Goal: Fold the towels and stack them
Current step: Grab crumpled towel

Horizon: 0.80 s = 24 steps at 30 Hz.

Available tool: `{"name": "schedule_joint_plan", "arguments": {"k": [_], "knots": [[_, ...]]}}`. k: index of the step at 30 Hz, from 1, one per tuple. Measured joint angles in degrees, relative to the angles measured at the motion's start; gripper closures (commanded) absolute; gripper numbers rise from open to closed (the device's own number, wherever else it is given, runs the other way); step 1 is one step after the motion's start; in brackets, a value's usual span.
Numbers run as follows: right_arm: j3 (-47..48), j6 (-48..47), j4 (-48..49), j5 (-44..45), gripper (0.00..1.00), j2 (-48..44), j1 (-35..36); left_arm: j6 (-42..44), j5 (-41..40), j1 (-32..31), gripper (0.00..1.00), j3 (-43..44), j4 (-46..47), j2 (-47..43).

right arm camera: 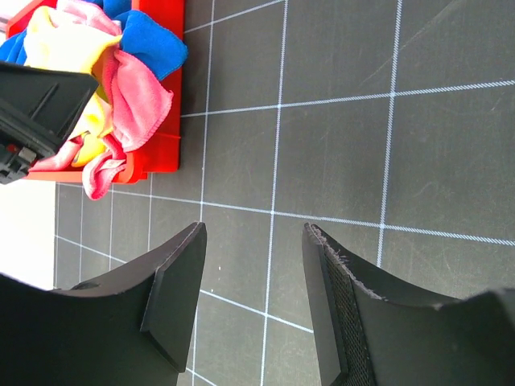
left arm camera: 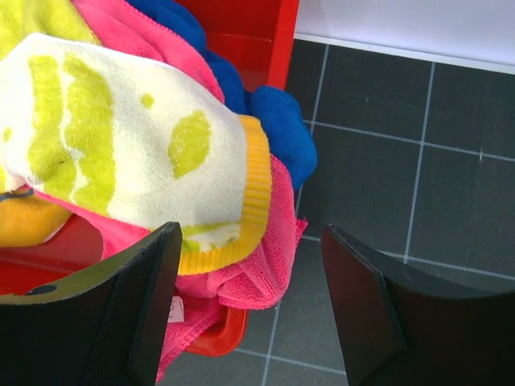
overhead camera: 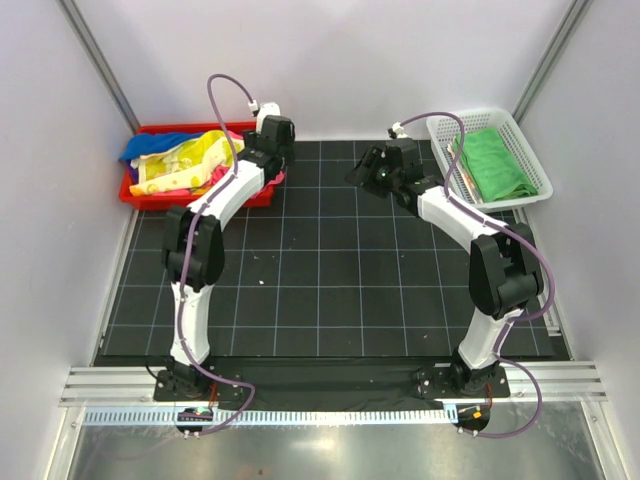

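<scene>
A pile of towels point(overhead camera: 185, 160) fills the red tray point(overhead camera: 150, 200) at the back left. A cream towel point(left arm camera: 121, 137) with yellow-green print and an orange border lies on top. Under it a pink towel point(left arm camera: 257, 265) hangs over the tray's corner, and a blue towel point(left arm camera: 282, 129) spills out beside it. My left gripper point(overhead camera: 272, 150) hovers over that right end of the tray, open point(left arm camera: 249, 289), gripping nothing. A green towel point(overhead camera: 492, 162) lies in the white basket point(overhead camera: 537, 170). My right gripper point(overhead camera: 358, 172) is open point(right arm camera: 253, 297) above bare mat.
The black gridded mat point(overhead camera: 330, 270) covers the table between the arms. The red tray's corner point(left arm camera: 213, 338) sits just below my left fingers. The left gripper's black body point(right arm camera: 40, 104) shows beside the tray point(right arm camera: 161, 153) in the right wrist view. Grey walls close in on three sides.
</scene>
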Motion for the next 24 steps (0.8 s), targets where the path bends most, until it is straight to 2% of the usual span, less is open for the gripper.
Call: {"name": "schedule_joint_plan", "arguments": {"k": [3,17,20,23,24], "knots": [[0.00,0.00,0.13,-0.31,0.43,0.00,0.00,1.14,-1.73,-0.20,0.31,2.03,-0.07,1.29],[0.00,0.13,0.44,-0.63,0.43,0.00,0.11,2.99,-5.40,0.28,0.36,5.79,-2.51,5.75],[0.00,0.22,0.48,-1.03,0.43,0.00,0.11,3.15,-5.79,0.28,0.41,5.97,-2.62,6.08],[0.00,0.22,0.61,-1.22,0.43,0.00,0.11,3.52,-6.34,0.28,0.51,6.71,-2.64,6.56],[0.00,0.22,0.66,-1.22,0.44,0.00,0.11,3.69,-6.54,0.28,0.58,6.84,-2.64,6.60]]}}
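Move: The yellow-ribbed end of the crumpled white-and-yellow towel lies about 3 cm ahead of the open left hand, 2 cm to its left and 4 cm below. The pink towel bunched beside it is almost straight under the hand, some 6 cm down; the blue towel's end is about 6 cm ahead, 2 cm to the right and 5 cm below. From the right hand, the ribbed end is roughly 23 cm left, 3 cm ahead and 5 cm below. Around the towel's yellow-ribbed end, the left fingertips arrive on either side and start to close, narrowing by about a third without shutting; whether they already touch can't be told. To get there the hand eases forward and left, then sinks, each by about 2 cm, while rolling its left side up some 10 degrees. ##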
